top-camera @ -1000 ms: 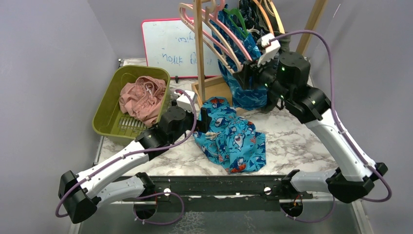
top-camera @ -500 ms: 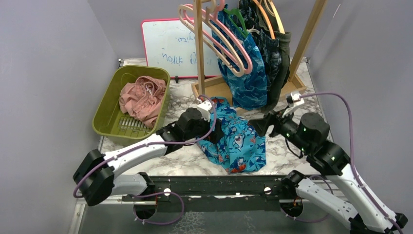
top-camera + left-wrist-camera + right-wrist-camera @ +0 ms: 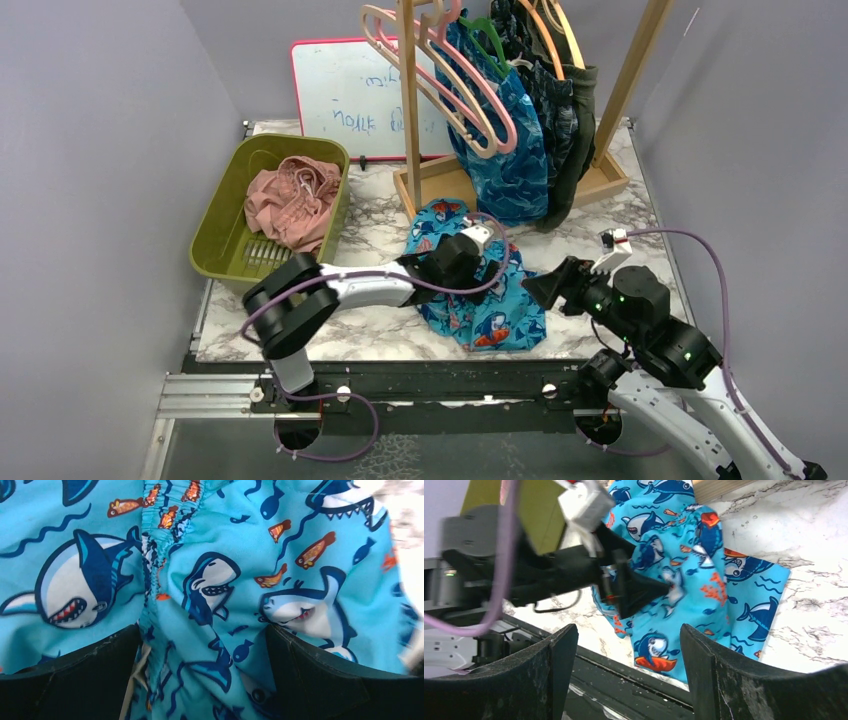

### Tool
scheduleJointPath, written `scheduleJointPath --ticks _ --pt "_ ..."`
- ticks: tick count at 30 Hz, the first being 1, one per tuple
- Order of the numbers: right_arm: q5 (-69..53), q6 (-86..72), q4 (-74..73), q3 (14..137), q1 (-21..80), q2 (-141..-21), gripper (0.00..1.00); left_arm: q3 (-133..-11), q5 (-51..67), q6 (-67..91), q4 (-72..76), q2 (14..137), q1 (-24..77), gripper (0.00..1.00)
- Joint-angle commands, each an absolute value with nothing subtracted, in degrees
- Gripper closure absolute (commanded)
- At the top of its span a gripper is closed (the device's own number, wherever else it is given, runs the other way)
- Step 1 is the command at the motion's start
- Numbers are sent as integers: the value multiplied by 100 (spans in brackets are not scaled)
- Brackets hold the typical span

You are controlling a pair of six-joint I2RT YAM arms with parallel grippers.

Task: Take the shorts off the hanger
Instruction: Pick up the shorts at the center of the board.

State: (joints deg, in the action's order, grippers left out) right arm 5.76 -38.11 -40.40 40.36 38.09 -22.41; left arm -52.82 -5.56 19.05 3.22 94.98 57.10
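Note:
The bright blue cartoon-print shorts lie crumpled on the marble table, off any hanger. My left gripper is pressed down into them, open, its jaws wide apart with a ridge of the shark cloth bunched between them, not pinched. My right gripper hovers low just right of these shorts, open and empty, facing them. The blue leaf-print shorts, the dark navy shorts and the dark olive shorts hang on hangers on the rack. The dusty pink shorts lie in the basket.
A green basket stands at the left. Empty pink hangers hang on the wooden rack, whose base sits behind the shark shorts. A whiteboard leans at the back. A black rail runs along the near edge.
My right arm came down from the rack to the table's near right, and its jaws widened. My left arm swung right, and its gripper pushed onto the shark shorts.

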Motion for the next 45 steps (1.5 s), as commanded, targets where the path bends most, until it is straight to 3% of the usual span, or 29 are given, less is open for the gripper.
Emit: scheduleJointPath --ticks 1,8,10,13,15,27,39,45 --pt "650 -4087 -4214 4034 3831 -2137 23 -5732 -1752 1734 -98 10552 5835 1" --pt "620 -4155 -4198 3955 3828 -2085 23 -5147 -1557 2386 -16 10939 5949 42" --pt "572 -4140 -4199 3950 3830 -2041 23 -4951 -1639 2457 -27 10855 5959 56" --pt "476 -4083 -4170 3939 3829 -1951 23 -4577 -1859 2659 9 10407 6014 87" --pt "440 -4066 -4151 3925 3832 -1856 23 -4329 -1952 2778 20 9860 6064 100" --pt "336 -3944 -3942 3814 3831 -1245 23 -3861 -2580 2983 -1157 6644 6264 100" --pt "307 -3947 -3933 3801 3827 -1247 23 -5235 -3220 2387 -2342 6242 6239 100" --pt "255 -3939 -3931 3784 3826 -1193 23 -6140 -3065 1803 -2889 6235 5453 100"
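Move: The left hand, open and slanting down, has the middle of the shark-print shorts almost beneath it, about 1 cm ahead and 5 cm below. The near left corner of the wooden rack lies about 15 cm ahead and 14 cm to its left, about 4 cm lower; the green basket's middle is some 42 cm left and 15 cm ahead, near the hand's height. From the right hand the shorts lie about 9 cm ahead, 11 cm left and 20 cm below. The left hand sinks the last 5 cm into the shorts, nudging forward and a little right, and its wide-open fingers shut fully there, pinching up a gather of cloth beside the waistband. Keeping that pinch, it sweeps roughly 12 cm left and some 6 cm back, then climbs nearly 20 cm above its lowest point, easing forward again as the wrist turns about 20 degrees counter-clockwise and the fingertips lift a little, while the empty right hand edges back and up about 2 cm. ##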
